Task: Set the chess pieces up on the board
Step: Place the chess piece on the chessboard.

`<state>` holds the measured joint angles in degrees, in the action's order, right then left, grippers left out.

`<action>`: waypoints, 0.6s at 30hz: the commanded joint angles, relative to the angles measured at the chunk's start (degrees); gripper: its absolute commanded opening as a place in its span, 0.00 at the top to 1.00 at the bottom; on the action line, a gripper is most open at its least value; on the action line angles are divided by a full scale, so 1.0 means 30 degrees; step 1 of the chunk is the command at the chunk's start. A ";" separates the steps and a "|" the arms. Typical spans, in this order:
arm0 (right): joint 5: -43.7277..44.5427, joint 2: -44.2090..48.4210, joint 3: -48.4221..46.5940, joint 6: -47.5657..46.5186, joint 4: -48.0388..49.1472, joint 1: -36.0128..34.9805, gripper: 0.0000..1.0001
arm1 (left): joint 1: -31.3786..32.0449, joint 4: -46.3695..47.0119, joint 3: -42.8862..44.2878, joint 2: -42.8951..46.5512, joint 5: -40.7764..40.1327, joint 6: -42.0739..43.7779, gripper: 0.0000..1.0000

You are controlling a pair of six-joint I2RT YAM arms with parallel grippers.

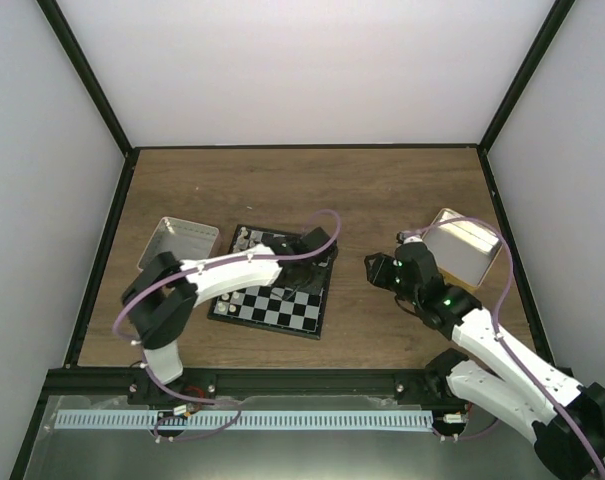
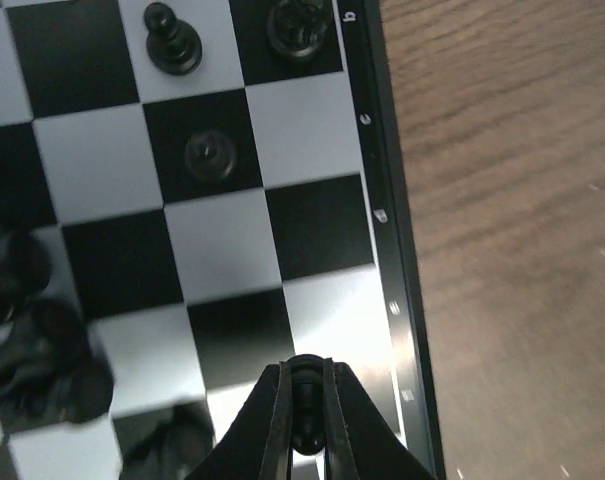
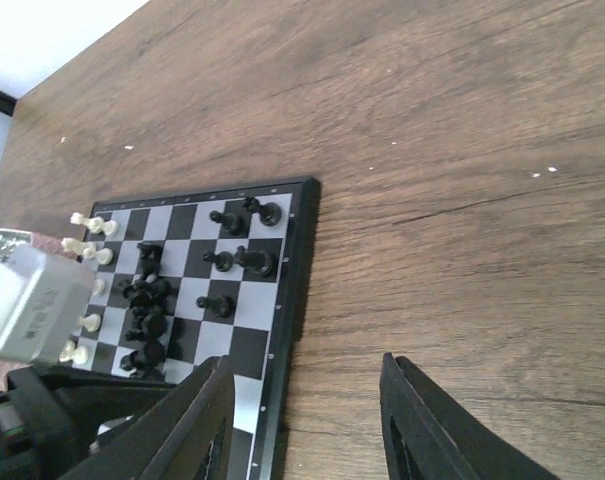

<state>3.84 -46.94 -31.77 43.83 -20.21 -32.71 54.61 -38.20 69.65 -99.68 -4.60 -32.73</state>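
Note:
The small chessboard [image 1: 282, 310] lies on the wooden table left of centre. My left gripper [image 2: 305, 400] is shut on a black chess piece [image 2: 307, 378] and holds it just over the board's right edge column [image 2: 327, 300]. Black pawns [image 2: 210, 155] stand on squares ahead of it, and a heap of black pieces [image 2: 42, 360] lies at the left. White pieces [image 3: 90, 225] stand along the board's far side in the right wrist view. My right gripper [image 3: 307, 420] is open and empty over bare wood beside the board [image 3: 282, 290].
A pinkish shallow tin [image 1: 178, 243] sits left of the board. A yellow-tan shallow tin [image 1: 465, 245] sits at the right, beside the right arm. Black frame rails [image 1: 102, 250] edge the table.

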 commanded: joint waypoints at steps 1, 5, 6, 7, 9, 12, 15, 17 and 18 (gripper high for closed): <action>0.1748 -0.0077 0.0909 0.1493 -0.0047 0.0076 0.59 | -0.0493 -0.0474 0.1398 -0.2144 -0.1010 0.1331 0.95; 0.1655 -0.0246 0.1619 0.2164 0.0880 0.0092 0.59 | -0.0938 -0.0368 0.1726 -0.2534 -0.0778 0.1926 0.94; 0.1780 -0.0283 0.1599 0.2119 0.0961 0.0092 0.59 | -0.1034 -0.0255 0.1743 -0.2526 -0.0539 0.2093 0.94; 0.1971 -0.0338 0.1567 0.2052 0.1063 0.0081 0.59 | -0.1127 -0.0158 0.1785 -0.2517 -0.0458 0.2220 0.94; 0.2394 -0.0454 0.1526 0.1917 0.1211 0.0090 0.59 | -0.1326 -0.0131 0.1923 -0.2741 -0.0247 0.2459 0.93; 0.2537 -0.0647 0.1451 0.1844 0.1358 0.0088 0.59 | -0.1602 -0.0273 0.2185 -0.3159 0.0074 0.2755 0.92; 0.2403 -0.0700 0.1598 0.1974 0.1594 0.0086 0.59 | -0.1780 -0.0569 0.2383 -0.3401 -0.0174 0.2772 0.92; 0.2343 -0.0753 0.1678 0.2083 0.1725 0.0091 0.59 | -0.1798 -0.0440 0.2286 -0.3305 -0.0062 0.2823 0.92; 0.2298 -0.0800 0.1705 0.2080 0.1788 0.0092 0.59 | -0.1812 -0.0359 0.2249 -0.3274 0.0060 0.2864 0.92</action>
<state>9.21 -49.10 -26.50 48.99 -16.86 -32.71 49.47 -38.72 75.48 -109.03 -5.26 -25.41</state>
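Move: My left hand holds a black pawn. The empty white square it goes to, second column in from the board's right edge, lies about 5 cm ahead, 1 cm left and 6 cm below. The nearest standing pawn is some 8 cm straight ahead of me, and the knight about 10 cm ahead and 3 cm right; the heap of lying black pieces is 4 cm ahead and 7 cm left. From my right hand that square is roughly 15 cm left, 4 cm ahead, 14 cm down. I keep the black pawn pinched in my left hand and bring it forward about 4 cm towards the white square behind the last standing pawn, dropping some 3 cm early on, then going on nearly level while the fingers tip slightly more upright. My empty right hand sinks about 4 cm and shifts 2 cm right, turning a little clockwise. ##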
